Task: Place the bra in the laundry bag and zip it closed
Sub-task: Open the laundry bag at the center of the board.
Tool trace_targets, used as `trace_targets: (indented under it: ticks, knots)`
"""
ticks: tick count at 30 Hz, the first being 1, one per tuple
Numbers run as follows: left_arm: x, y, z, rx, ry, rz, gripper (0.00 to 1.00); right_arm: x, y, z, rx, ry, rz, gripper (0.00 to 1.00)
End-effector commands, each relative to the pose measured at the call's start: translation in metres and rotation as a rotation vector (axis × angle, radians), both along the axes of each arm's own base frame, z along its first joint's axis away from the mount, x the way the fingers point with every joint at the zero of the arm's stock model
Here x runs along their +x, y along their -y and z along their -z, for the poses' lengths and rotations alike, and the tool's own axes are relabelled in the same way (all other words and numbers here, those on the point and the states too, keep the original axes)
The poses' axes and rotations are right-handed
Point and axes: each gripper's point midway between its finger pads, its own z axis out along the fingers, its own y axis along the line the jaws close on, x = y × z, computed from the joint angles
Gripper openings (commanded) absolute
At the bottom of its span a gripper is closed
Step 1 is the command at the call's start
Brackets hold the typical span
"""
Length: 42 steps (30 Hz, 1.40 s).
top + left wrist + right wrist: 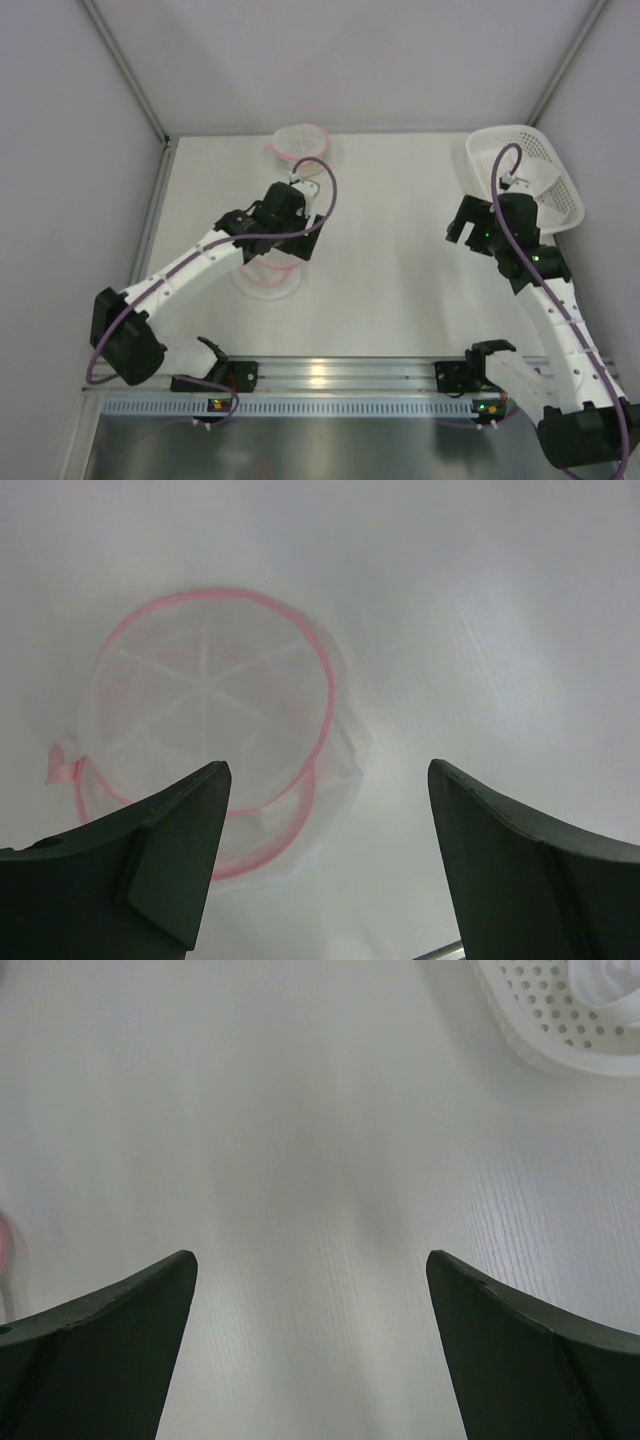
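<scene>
A round white mesh laundry bag (205,705) with pink trim (268,278) lies on the table, partly under my left arm. My left gripper (330,780) hovers over its right edge (296,250), open, with nothing between the fingers. A pink tab (62,765) sticks out at the bag's left side. White fabric, the bra (605,978), lies in the white perforated basket (525,175) at the back right. My right gripper (312,1260) hangs open over bare table just left of the basket (468,235), holding nothing.
A second round mesh piece with a pink rim (300,143) sits at the back centre by the rear wall. White walls close the table on three sides. A metal rail (330,375) runs along the near edge.
</scene>
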Motion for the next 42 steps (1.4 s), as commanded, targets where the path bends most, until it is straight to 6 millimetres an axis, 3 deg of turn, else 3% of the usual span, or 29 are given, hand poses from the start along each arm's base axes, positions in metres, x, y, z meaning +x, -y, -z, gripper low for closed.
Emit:
trace_targets:
  ticks: [1, 5, 11, 14, 28, 31, 37, 40, 42]
  knots:
    - [0.010, -0.017, 0.017, 0.285, 0.039, -0.006, 0.85, 0.000, 0.007, -0.013, -0.008, 0.061, 0.024, 0.99]
    - [0.012, 0.005, 0.022, 0.379, 0.080, 0.038, 0.81, -0.006, 0.011, -0.015, -0.017, 0.071, 0.041, 0.99]
    - [-0.001, 0.026, 0.055, 0.550, 0.075, 0.177, 0.75, -0.009, 0.014, -0.019, -0.024, 0.085, 0.055, 1.00]
    - [-0.006, 0.024, 0.074, 0.596, 0.037, 0.192, 0.74, -0.011, 0.018, -0.019, -0.039, 0.081, 0.070, 0.99]
    - [0.007, -0.005, 0.119, 0.862, 0.025, 0.123, 0.57, -0.014, 0.022, -0.035, -0.038, 0.128, 0.093, 0.99]
    - [0.009, -0.010, 0.127, 0.897, 0.032, 0.113, 0.49, -0.015, 0.023, -0.036, -0.038, 0.131, 0.096, 0.99]
    - [0.019, -0.009, 0.115, 0.899, 0.099, 0.066, 0.00, -0.015, 0.024, -0.038, -0.039, 0.136, 0.101, 0.99]
    - [0.020, 0.008, 0.101, 0.766, 0.104, 0.041, 0.00, -0.015, 0.024, -0.040, -0.040, 0.141, 0.104, 0.99]
    - [0.020, 0.036, 0.074, 0.585, 0.109, 0.049, 0.00, -0.015, 0.024, -0.041, -0.036, 0.142, 0.106, 0.99]
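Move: The laundry bag lies flat to the left hand's left: its middle is about 9 cm left and level in reach, some 15 cm below, with its right edge only 3 or 4 cm left of the hand. A second laundry bag stands roughly 28 cm ahead and 4 cm left of the left hand, about 12 cm down. For the right hand, the flat bag's middle lies some 43 cm left, about level in reach and 17 cm below. Down about 13 cm goes the left hand to the right-hand rim of the flat laundry bag, bowing some 3 cm right on the way and coming back, while its wrist rolls about 50 degrees so the fingertips come to point down and leftward at the bag. Near the bottom the wide-open fingers shut and pinch the pink rim. The empty, open right hand eases up about 2 cm and a little back and right. ##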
